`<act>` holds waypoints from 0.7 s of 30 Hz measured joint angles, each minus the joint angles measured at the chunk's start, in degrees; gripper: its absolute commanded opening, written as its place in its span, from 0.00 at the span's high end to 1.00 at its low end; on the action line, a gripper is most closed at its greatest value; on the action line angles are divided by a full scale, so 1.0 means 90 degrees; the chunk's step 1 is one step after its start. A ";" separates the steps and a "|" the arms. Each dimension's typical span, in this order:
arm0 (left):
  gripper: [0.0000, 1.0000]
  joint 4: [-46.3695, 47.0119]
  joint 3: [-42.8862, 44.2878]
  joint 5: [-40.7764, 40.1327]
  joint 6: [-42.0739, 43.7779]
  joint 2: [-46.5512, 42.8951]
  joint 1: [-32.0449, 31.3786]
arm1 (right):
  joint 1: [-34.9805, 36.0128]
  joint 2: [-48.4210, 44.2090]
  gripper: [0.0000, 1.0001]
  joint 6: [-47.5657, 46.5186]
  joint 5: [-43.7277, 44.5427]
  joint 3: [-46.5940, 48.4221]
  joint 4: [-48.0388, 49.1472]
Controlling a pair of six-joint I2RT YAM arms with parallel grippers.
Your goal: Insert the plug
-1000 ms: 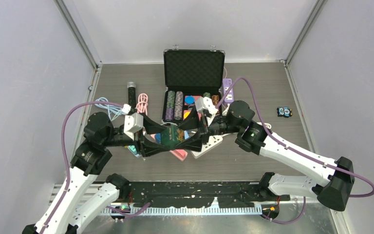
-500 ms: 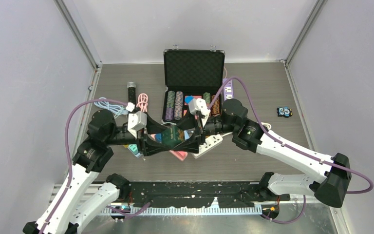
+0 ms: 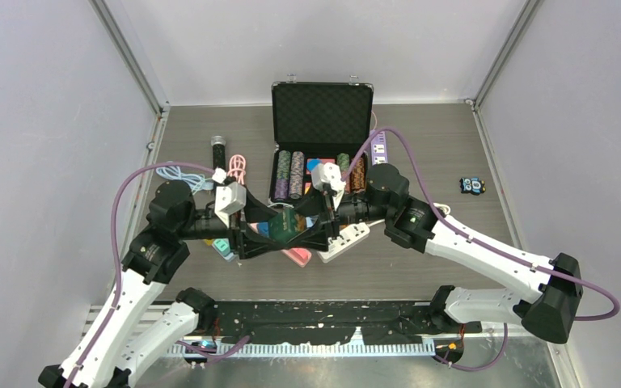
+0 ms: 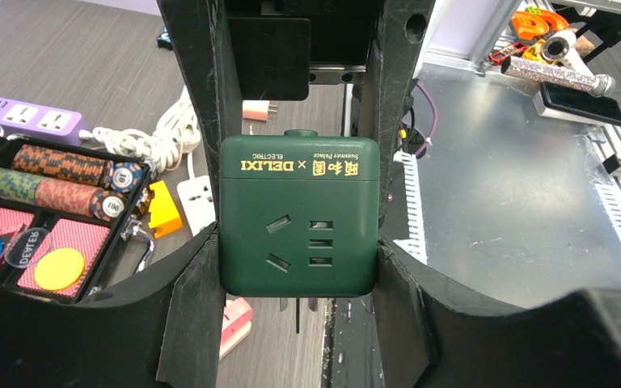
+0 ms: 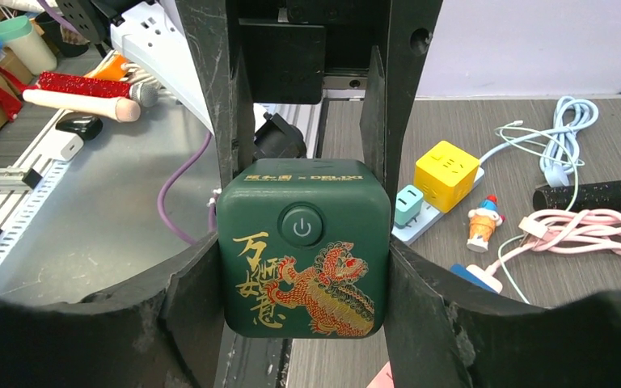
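The plug is a dark green cube (image 3: 289,225), held in the air above the table's middle between both grippers. My left gripper (image 4: 297,275) is shut on its sides. In the left wrist view the cube (image 4: 297,218) shows its socket face, with metal prongs (image 4: 297,307) sticking out below. From the opposite side my right gripper (image 5: 303,279) is shut on the same cube (image 5: 303,259), whose face there has a power button and a dragon picture. A white power strip (image 3: 346,240) lies on the table just right of the cube.
An open black case (image 3: 321,121) with poker chips stands behind the cube. A purple power strip (image 3: 378,145) lies to its right. A pink cable (image 3: 237,170) and a black microphone (image 3: 219,153) lie at the left. A pink item (image 3: 297,257) rests under the cube, and a small toy (image 3: 472,185) sits far right.
The right arm's wrist has shifted a little to the left and the left arm's elbow slightly to the right. The green cube stays between both grippers.
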 measured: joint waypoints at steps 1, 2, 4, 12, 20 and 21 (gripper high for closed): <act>0.20 -0.0012 0.0005 -0.0015 0.0002 0.0005 0.0000 | 0.0002 0.0000 0.94 0.0000 0.0041 0.0012 -0.0022; 0.10 -0.0015 0.0007 -0.0058 0.0039 0.0002 -0.0002 | 0.0007 0.0000 0.95 0.0005 0.0090 0.0027 -0.0049; 0.01 0.0005 0.0010 -0.0248 0.0044 -0.0036 -0.0002 | 0.0046 0.0000 0.95 0.0034 0.0423 0.0044 -0.0117; 0.01 0.0318 -0.0644 -0.2693 -0.0204 -0.0741 -0.0015 | 0.0034 -0.0318 0.95 0.0661 0.2691 -0.0192 -0.1328; 0.00 0.0933 -0.1503 -0.4784 -0.0707 -0.1273 -0.0012 | 0.0005 -0.0376 0.95 0.1328 0.5294 -0.0437 -0.3293; 0.00 0.0954 -0.1552 -0.4877 -0.0765 -0.1282 -0.0012 | -0.0002 -0.0376 0.95 0.1362 0.5489 -0.0546 -0.3427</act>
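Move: The green plug is pinched between both hands: midway between the left hand's pads, give or take a centimetre. From the right hand, the white power strip lies on the table about 17 cm ahead, 13 cm to the right and 31 cm below. On the table around the strip, still counted from the right hand, are the pink plug, some 13 cm straight ahead, and the pale blue charger, 21 cm ahead and 2 cm right. Down, to the right and forward, some 19 cm in all and gathering speed, the right hand carries the green plug towards the white power strip, keeping its grip while its fingers swing clockwise from pointing left to forward-left and dip clearly. The left hand opens wide, lets go of the plug and draws off forward and left by about 11 cm, sinking a little, turning some 45 degrees counter-clockwise. ##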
